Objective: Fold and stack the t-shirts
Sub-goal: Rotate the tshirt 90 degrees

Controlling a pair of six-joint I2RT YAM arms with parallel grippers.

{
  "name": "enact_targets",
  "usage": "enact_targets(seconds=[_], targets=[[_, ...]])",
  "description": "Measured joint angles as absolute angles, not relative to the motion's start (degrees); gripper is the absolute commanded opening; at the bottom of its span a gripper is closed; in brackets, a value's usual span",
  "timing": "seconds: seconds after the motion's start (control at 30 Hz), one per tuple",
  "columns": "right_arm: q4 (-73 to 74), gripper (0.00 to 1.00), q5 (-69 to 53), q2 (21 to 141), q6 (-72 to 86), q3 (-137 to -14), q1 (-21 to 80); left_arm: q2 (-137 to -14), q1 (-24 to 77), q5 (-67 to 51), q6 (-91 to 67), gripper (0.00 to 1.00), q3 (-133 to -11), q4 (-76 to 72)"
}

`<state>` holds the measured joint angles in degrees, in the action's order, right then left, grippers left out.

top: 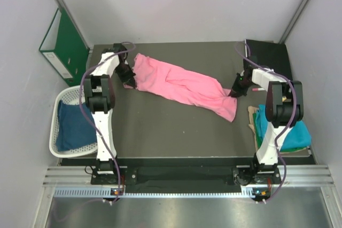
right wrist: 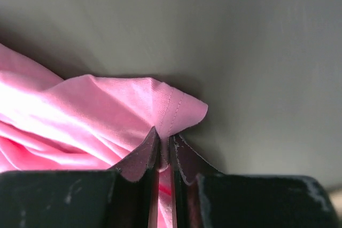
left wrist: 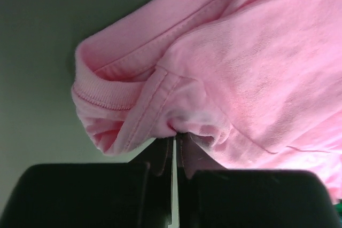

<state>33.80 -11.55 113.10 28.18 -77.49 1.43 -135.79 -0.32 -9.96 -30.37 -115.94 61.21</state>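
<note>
A bright pink t-shirt lies stretched across the dark table, from back left to middle right. My left gripper is shut on its left end; in the left wrist view the fingertips pinch a fold beside the ribbed collar. At the shirt's right end my right gripper is shut on a hemmed corner, and the cloth runs down between its fingers. A dark blue t-shirt lies in the white basket. A teal t-shirt lies at the table's right edge, behind the right arm.
A white lattice basket stands off the table's left side. A green ring binder leans against the left wall. A black panel lies at the back right corner. Bare dark table stretches in front of the pink shirt.
</note>
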Motion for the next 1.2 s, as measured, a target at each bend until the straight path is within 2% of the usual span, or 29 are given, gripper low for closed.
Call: enact_targets(seconds=[0.2, 0.3, 0.33, 0.4, 0.43, 0.47, 0.5, 0.53, 0.63, 0.97, 1.1, 1.2], targets=[[40.91, 0.00, -11.11, 108.14, 28.42, -71.29, 2.55, -142.78, -0.32, -13.39, -31.57, 0.00, -127.83, 58.57], [44.12, 0.05, -10.98, 105.69, 28.58, -68.51, 3.90, -144.79, -0.32, -15.62, -33.43, 0.00, -130.41, 52.45], [45.39, 0.27, -11.03, 104.75, 28.60, -67.68, 4.49, -145.25, -0.32, -16.19, -34.13, 0.08, -130.78, 50.41], [47.75, 0.43, -11.25, 102.74, 28.64, -66.35, 5.58, -146.65, -0.32, -17.65, -35.53, 0.33, -131.96, 45.54], [48.93, 0.57, -11.27, 101.82, 28.58, -66.08, 5.93, -147.48, -0.27, -18.70, -36.27, 0.60, -132.55, 43.11], [50.04, 0.63, -11.27, 100.95, 28.51, -66.02, 6.13, -147.94, -0.25, -20.03, -37.06, 0.75, -132.92, 41.15], [50.76, 0.69, -11.22, 100.29, 28.69, -66.02, 6.28, -148.05, -0.19, -21.08, -37.65, 0.95, -133.08, 39.48], [51.44, 0.81, -11.11, 99.46, 28.38, -66.06, 6.28, -147.76, -0.19, -22.11, -37.85, 0.99, -133.16, 37.98], [53.82, 1.00, -10.26, 97.62, 28.03, -67.66, 6.28, -144.44, 0.03, -22.39, -37.17, 0.99, -129.12, 33.32], [54.02, 1.00, -6.07, 98.76, 23.68, -79.00, 6.28, -120.42, 1.45, -23.35, -36.67, 0.99, -92.31, 28.86], [51.70, 1.00, -5.52, 102.13, 21.93, -79.22, 6.20, -111.79, 6.72, -24.25, -38.52, 0.98, -82.28, 27.35], [50.13, 1.00, -5.58, 104.22, 20.95, -79.22, 6.02, -108.14, 13.28, -25.50, -40.84, 0.92, -77.80, 25.89]])
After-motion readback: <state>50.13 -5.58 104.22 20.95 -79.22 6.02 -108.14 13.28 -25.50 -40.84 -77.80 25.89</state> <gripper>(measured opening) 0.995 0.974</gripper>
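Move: To the left hand's right, some 23 cm off and level with it, lies the middle of the long folded pink t-shirt, whose ends both hands already pinch just above the table. From the right hand that middle is about 21 cm left and 5 cm ahead. The red marker lies 13 cm right and 3 cm ahead of the right hand, the black panel 15 cm right and 15 cm ahead, the teal stack 21 cm right and 13 cm back. Turning the shirt clockwise between them, the left hand carries its pinched end forward about 15 cm and a little right, fingers tilting forward some 30 degrees, while the right hand draws its end back 13 cm. Both then open wide, let go and rise; the left swings back and right towards the shirt's near-left edge, the right goes about 7 cm forward again, first rising, then sinking slightly. ##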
